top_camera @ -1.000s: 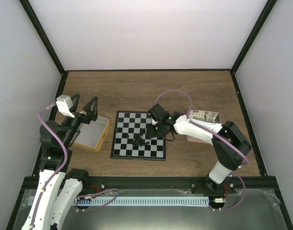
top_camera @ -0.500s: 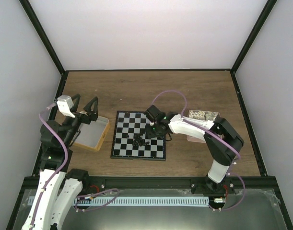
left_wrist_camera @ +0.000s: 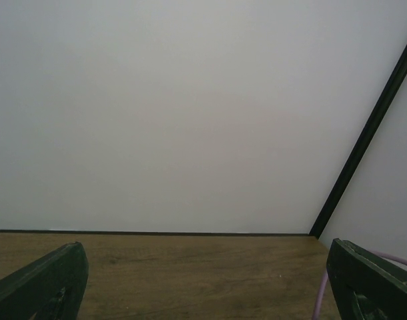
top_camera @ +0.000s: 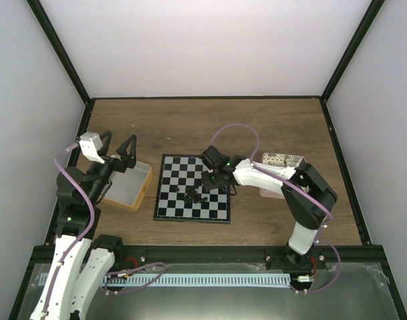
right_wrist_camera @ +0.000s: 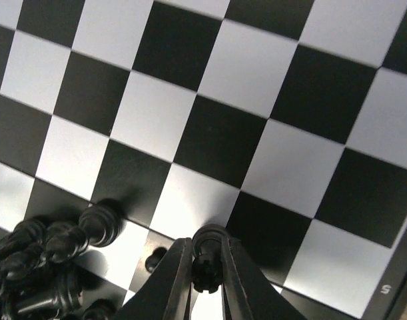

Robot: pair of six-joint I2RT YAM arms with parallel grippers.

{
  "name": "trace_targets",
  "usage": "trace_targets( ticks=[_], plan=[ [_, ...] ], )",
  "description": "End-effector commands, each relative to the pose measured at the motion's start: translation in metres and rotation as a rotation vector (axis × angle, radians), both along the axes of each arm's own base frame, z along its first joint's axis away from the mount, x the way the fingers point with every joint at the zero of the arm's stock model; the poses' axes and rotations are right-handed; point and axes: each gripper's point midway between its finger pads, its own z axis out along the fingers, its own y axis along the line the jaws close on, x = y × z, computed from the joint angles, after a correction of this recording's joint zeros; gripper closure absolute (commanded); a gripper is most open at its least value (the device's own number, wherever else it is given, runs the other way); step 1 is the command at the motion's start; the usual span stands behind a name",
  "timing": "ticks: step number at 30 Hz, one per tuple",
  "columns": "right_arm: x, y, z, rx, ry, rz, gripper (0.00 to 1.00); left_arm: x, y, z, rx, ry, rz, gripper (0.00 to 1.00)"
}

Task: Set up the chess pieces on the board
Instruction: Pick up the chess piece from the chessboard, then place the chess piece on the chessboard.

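The board (top_camera: 183, 175) lies flat in the middle of the table. A cluster of black chess pieces (top_camera: 196, 195) lies on its near squares, and the right wrist view shows them heaped at lower left (right_wrist_camera: 50, 260). My right gripper (top_camera: 212, 185) is down over the board (right_wrist_camera: 223, 67), beside the heap. Its jaws (right_wrist_camera: 206, 257) are shut on one small black chess piece (right_wrist_camera: 208, 239), which is pinched between the fingers just above a square. My left gripper (top_camera: 116, 143) hangs open and empty above the yellow-rimmed tray, and its fingers (left_wrist_camera: 43, 283) frame bare wood.
The yellow-rimmed tray (top_camera: 126, 187) sits left of the board. A clear pinkish box (top_camera: 282, 160) stands to the right, partly under my right arm. Black frame posts and white walls enclose the table.
My right gripper has shifted a little to the left over the board and its jaws have closed on a chess piece. The left arm has stayed still.
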Motion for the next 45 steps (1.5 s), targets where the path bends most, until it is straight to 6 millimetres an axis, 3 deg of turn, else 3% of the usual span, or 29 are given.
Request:
trace_targets(
  ticks=[1, 11, 22, 30, 45],
  plan=[
    [0.025, 0.005, 0.036, 0.035, -0.148, -0.063, 0.87, 0.002, 0.002, -0.001, 0.009, -0.009, 0.009, 0.0],
    [0.043, -0.018, 0.055, 0.002, -0.234, -0.132, 0.87, 0.004, 0.001, -0.003, 0.011, -0.003, 0.009, 0.0],
    [0.077, -0.047, 0.036, 0.001, -0.16, -0.189, 0.87, 0.006, 0.002, -0.005, 0.012, 0.008, 0.012, 0.0],
    [0.106, -0.049, 0.028, 0.009, -0.15, -0.198, 0.87, 0.009, 0.001, -0.007, 0.012, 0.016, 0.008, 0.0],
    [0.12, -0.055, 0.01, -0.045, -0.13, -0.216, 0.82, 0.011, 0.002, -0.01, 0.014, 0.027, 0.011, 0.0]
  ],
)
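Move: The black piece is already pinched in the right fingers. The corner square h8, where it is taken, lies about 10 cm ahead, 5 cm to the right and 3 cm below. A small black piece stands some 2 cm back and 2 cm left of the hand, and the heap of black pieces about 4 cm back and 7 cm left, both about 2 cm lower. From the left hand, h8 is roughly 12 cm ahead, 34 cm right and 34 cm below. The black piece, kept pinched in the right fingertips, is carried some 10 cm forward and 5 cm right towards h8, first rising about 3.5 cm while going forward, then swinging right and sinking back to board height over the corner square. The hand turns some 10 degrees clockwise on the way; near the end the fingers just begin to ease open around the piece. ##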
